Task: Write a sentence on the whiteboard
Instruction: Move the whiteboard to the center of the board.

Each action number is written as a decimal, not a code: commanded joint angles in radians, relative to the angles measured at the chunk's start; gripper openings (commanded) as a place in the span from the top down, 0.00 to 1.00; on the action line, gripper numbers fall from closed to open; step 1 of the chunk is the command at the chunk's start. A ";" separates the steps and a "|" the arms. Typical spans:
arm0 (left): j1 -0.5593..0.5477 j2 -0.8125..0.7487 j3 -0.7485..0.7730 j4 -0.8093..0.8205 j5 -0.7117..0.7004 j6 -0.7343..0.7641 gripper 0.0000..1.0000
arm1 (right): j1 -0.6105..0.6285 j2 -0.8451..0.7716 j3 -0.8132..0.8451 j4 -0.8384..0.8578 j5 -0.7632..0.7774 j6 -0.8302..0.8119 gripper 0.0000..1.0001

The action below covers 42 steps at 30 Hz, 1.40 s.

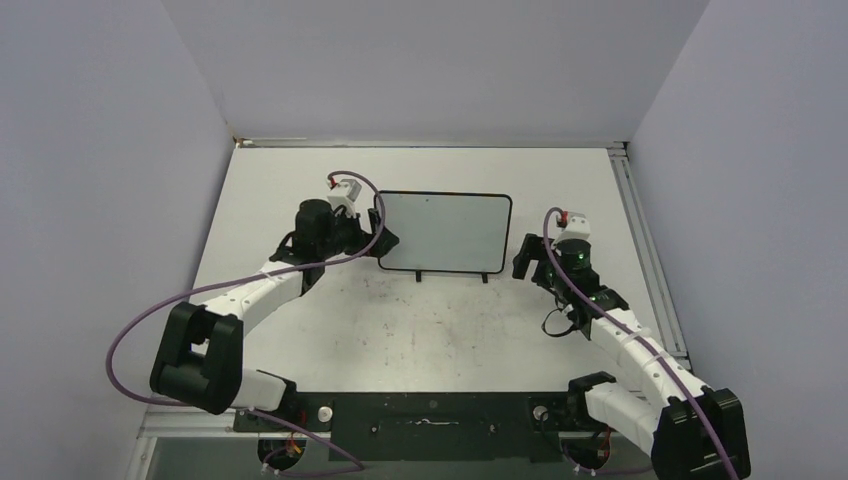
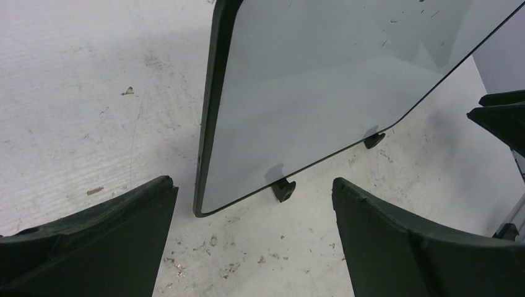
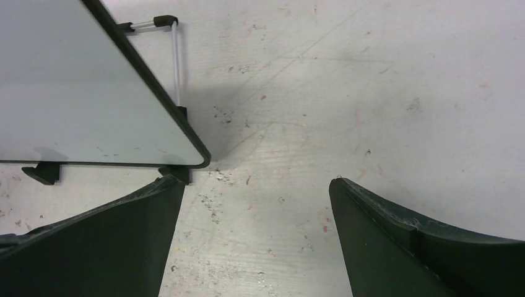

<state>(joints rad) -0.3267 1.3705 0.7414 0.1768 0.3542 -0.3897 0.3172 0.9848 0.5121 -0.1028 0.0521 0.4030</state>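
Observation:
The whiteboard (image 1: 445, 232) stands upright on two black feet at mid-table, glossy white in a thin black frame. Its face looks blank apart from faint specks, and the sentence is out of view. My left gripper (image 1: 384, 240) is at the board's left edge, open and empty. In the left wrist view the whiteboard (image 2: 322, 80) and its lower left corner sit just beyond the left gripper (image 2: 252, 192). My right gripper (image 1: 527, 258) is beside the board's right edge, also open and empty. The right wrist view shows the whiteboard (image 3: 74, 93) just past the left finger of the right gripper (image 3: 257, 182).
A wire stand (image 3: 176, 62) props the board from behind. An aluminium rail (image 1: 640, 240) runs along the table's right side, and grey walls close in left, right and back. The black base plate (image 1: 430, 420) lies at the near edge. The tabletop is scuffed, with small red specks.

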 commanded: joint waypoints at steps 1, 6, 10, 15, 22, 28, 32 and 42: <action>-0.030 0.045 0.064 0.116 -0.031 0.071 0.04 | -0.101 -0.042 -0.012 0.056 -0.167 -0.015 0.09; -0.055 0.076 0.078 0.112 -0.039 0.091 0.04 | -0.146 -0.075 -0.022 0.052 -0.194 -0.015 0.10; -0.077 0.080 0.078 0.113 -0.044 0.101 0.04 | -0.153 -0.078 -0.026 0.054 -0.194 -0.016 0.10; -0.100 0.098 0.092 0.113 -0.033 0.103 0.04 | -0.155 -0.074 -0.026 0.057 -0.193 -0.018 0.10; -0.126 0.095 0.092 0.107 -0.044 0.103 0.04 | -0.160 -0.072 -0.029 0.057 -0.186 -0.019 0.10; -0.126 0.099 0.098 0.080 -0.065 0.107 0.04 | -0.160 -0.074 -0.030 0.057 -0.184 -0.019 0.10; -0.114 0.056 0.114 -0.036 -0.124 0.121 0.04 | -0.159 -0.095 -0.029 0.054 -0.184 -0.021 0.10; 0.104 -0.316 -0.003 -0.404 -0.392 0.165 0.04 | -0.162 -0.177 -0.034 0.051 -0.199 -0.016 0.10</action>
<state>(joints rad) -0.3363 1.1542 0.7685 -0.0574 0.1413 -0.2565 0.1631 0.8436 0.4816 -0.0990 -0.1326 0.3939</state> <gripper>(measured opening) 0.962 0.900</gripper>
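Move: The whiteboard's middle lies about 13 cm to the right of the left hand, roughly 3 cm ahead and 4 cm lower; its left edge shows between this hand's open fingers. The stand's left foot is some 7 cm to the hand's right and 3 cm back, the right foot about 23 cm right and 3 cm back, both roughly 13 cm below. From the right hand the whiteboard's middle lies about 18 cm left, 8 cm ahead, at nearly its height. With its fingers open about the whiteboard's left edge, the left hand pushes the board to the right along its stand, travelling about 4 cm and sinking slightly. It then turns back and quickly clears the edge, going left some 8 cm and rising about 5. The right hand, open and empty, eases slightly right and rises about 3 cm. ##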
